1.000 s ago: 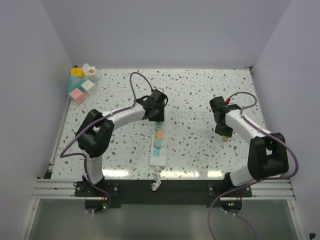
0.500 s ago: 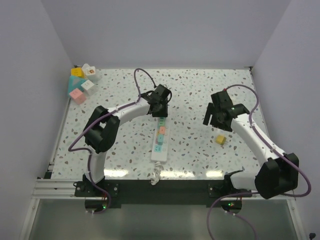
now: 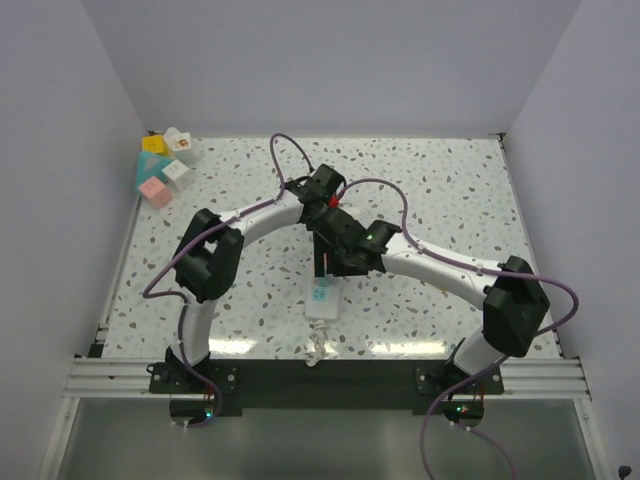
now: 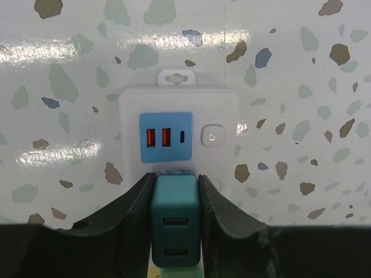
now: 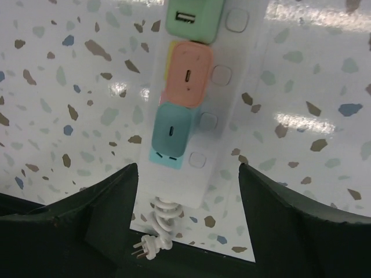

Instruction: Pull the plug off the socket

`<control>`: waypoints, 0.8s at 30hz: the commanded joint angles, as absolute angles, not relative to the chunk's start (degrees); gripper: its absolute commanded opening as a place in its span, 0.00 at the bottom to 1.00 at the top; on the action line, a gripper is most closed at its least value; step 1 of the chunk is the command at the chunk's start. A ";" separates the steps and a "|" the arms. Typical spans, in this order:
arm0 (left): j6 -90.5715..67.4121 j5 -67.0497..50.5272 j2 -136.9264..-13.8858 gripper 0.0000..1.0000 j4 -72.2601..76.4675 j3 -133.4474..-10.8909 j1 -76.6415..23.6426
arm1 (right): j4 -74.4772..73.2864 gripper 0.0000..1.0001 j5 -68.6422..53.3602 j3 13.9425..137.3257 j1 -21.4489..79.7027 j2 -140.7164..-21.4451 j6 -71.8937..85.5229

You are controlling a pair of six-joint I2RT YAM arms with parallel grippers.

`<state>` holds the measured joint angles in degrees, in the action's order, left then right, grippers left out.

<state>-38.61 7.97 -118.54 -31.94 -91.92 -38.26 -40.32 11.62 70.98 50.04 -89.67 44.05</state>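
The socket [image 3: 322, 300] is a white power strip lying lengthwise at the table's middle front. In the left wrist view its far end [image 4: 220, 107] shows a blue USB panel and a round button. Just in front of that panel stands a teal plug [image 4: 175, 217] with two ports, and my left gripper [image 4: 175, 177] is shut on its sides. My left gripper [image 3: 323, 198] sits over the strip's far end. My right gripper [image 5: 188, 171] hangs open above the strip's near end [image 5: 185, 174], touching nothing. My right gripper [image 3: 337, 262] crosses the strip's middle in the top view.
A green plug [image 5: 194, 17], a pink one [image 5: 188, 72] and a teal one [image 5: 172, 130] sit in a row on the strip. Its coiled white cord with bare prongs [image 5: 152, 246] hangs at the table's front edge. Coloured blocks [image 3: 162, 165] lie in the back left corner.
My right gripper opened, left a yellow block on the table at the right, then swung left over the power strip. The left gripper kept its hold and shifted slightly right.
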 commanded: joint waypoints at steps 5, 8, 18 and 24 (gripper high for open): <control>-42.18 8.44 -117.77 0.00 -31.03 -91.58 -37.53 | -37.88 0.63 18.28 74.53 54.05 -95.18 50.80; -42.62 8.00 -117.86 0.00 -30.24 -90.35 -37.44 | -37.44 0.60 17.41 75.67 54.32 -98.42 50.45; -43.33 7.47 -118.48 0.00 -27.43 -84.65 -37.35 | -36.65 0.09 17.49 76.55 55.28 -103.19 50.36; -43.24 9.75 -119.53 0.00 -25.49 -79.20 -37.44 | -41.38 0.00 17.05 80.67 55.55 -96.88 45.62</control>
<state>-42.50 6.63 -115.87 -23.00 -84.42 -36.75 -40.14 16.95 74.89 54.89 -103.00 49.56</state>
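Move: The near teal plug sits roughly 4 cm left of the right hand, about 1 cm nearer the base and some 7 cm below it; the pink plug stands about 5 cm beyond that teal plug and the green plug about 9 cm beyond it, all at much the same height. From the left hand, already gripping the far teal plug on the strip, the near teal plug is roughly 14 cm straight back and about level in height. The near teal plug is pinched between the right fingers, which close from wide open as the right hand drops about 6 cm onto it, shifting some 3 cm left mostly early on, then stopping around the plug. The left hand keeps its grip on the far teal plug and stays nearly in place, turning only about 5 degrees, partly counter-clockwise. ##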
